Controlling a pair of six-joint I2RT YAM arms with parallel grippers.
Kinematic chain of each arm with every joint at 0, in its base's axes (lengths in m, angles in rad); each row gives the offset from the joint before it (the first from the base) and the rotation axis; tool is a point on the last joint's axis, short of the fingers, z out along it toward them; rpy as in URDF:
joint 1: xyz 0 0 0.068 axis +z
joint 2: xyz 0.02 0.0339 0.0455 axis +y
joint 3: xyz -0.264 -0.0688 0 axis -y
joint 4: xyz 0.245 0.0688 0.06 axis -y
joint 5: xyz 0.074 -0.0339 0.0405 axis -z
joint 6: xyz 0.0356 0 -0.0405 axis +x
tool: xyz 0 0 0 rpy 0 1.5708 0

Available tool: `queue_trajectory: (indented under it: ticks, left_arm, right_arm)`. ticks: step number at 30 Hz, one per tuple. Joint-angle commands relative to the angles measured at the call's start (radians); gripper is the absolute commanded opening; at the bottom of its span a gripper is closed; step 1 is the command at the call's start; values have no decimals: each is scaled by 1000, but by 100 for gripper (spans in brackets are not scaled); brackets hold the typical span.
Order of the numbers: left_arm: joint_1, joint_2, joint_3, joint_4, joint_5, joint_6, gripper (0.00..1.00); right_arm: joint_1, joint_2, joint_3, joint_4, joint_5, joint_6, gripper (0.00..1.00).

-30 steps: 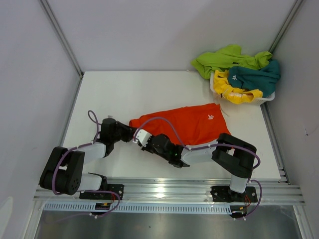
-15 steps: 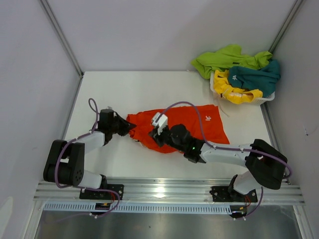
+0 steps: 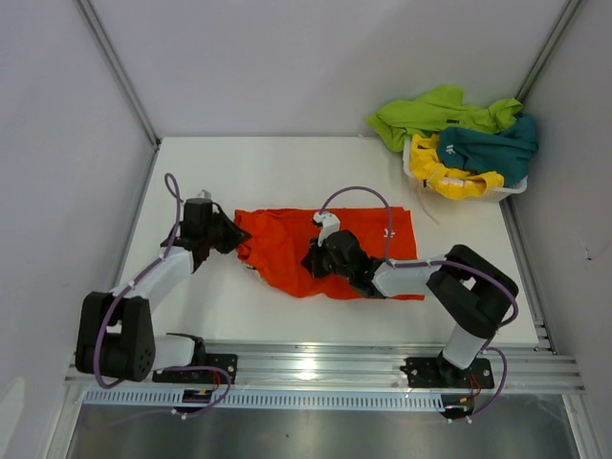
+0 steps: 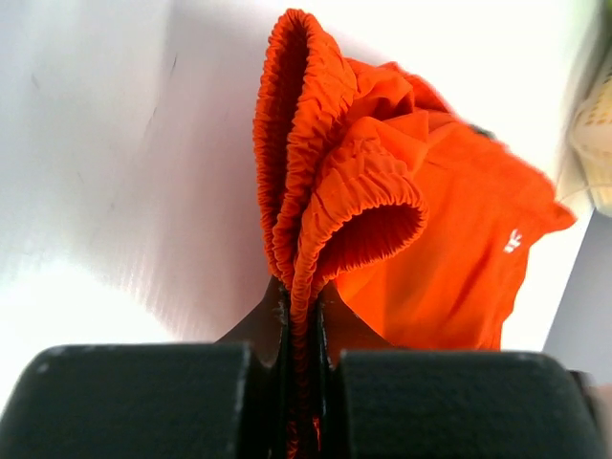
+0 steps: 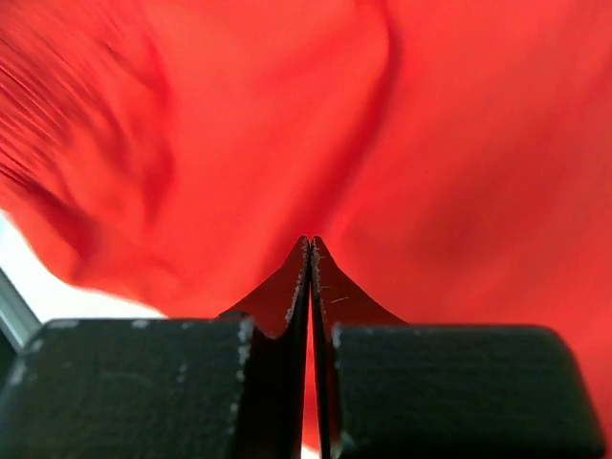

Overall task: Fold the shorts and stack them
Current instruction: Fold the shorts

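The orange shorts [image 3: 282, 247] lie spread across the middle of the table. My left gripper [image 3: 233, 232] is at their left end, shut on the gathered elastic waistband [image 4: 296, 229]; the band runs between the jaws [image 4: 302, 306]. My right gripper [image 3: 312, 260] rests low over the middle of the orange cloth [image 5: 430, 143]. Its jaws [image 5: 310, 245] are shut tip to tip with nothing between them. Lime green shorts [image 3: 430, 110], teal shorts [image 3: 492, 148] and yellow shorts [image 3: 449, 179] are heaped at the back right.
The white mesh basket [image 3: 513, 188] stands at the back right corner, holding the heap of shorts, with the green pair spilling over its far side. Grey walls close in the table on the left, back and right.
The left gripper carried the waistband left and farther back, stretching the shorts flatter. The right arm swung from the left end toward the middle of the cloth and its jaws closed.
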Motion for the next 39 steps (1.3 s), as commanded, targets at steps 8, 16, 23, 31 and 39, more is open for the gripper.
queue_trajectory:
  ticks: [8,16,23,31,39]
  left_arm:
    - [7,-174,168,-210,-187,147,0]
    - [7,-145,322,-360,-259,227,0]
    - [6,-119,411,-431,-293,256,0]
    - [-17,-82,442,-454,-303,276,0]
    - [-146,-28,535,-521,-454,272,0]
  right_arm:
    - [131,185,14,114,54,174,0]
    - [139,133,88,28,51,180,0]
    - [56,-98,87,-210,80,163,0]
    - [-133,-364,-33,-460,73,151,0]
    - [-240,-337,-99,-502,27,143,0]
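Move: The right hand, empty and shut, is over the left part of the shorts: their middle lies about 5 cm to its right and 2 cm ahead, some 4 cm below. The white logo is about 20 cm right and 7 cm ahead, and the shorts' right end roughly 28 cm right and 1 cm ahead. From the left hand, still gripping the gathered elastic edge, the shorts' middle lies about 22 cm right, 3 cm back and 6 cm lower. Upward goes the left hand, about 10 cm and a little left, keeping its pinch on the elastic edge and rolling some 25 degrees, left side rising. The right hand, fingers shut, first dips left and back towards the cloth, then rises and sweeps right over the shorts, turning clockwise, sinking again above their right end. ##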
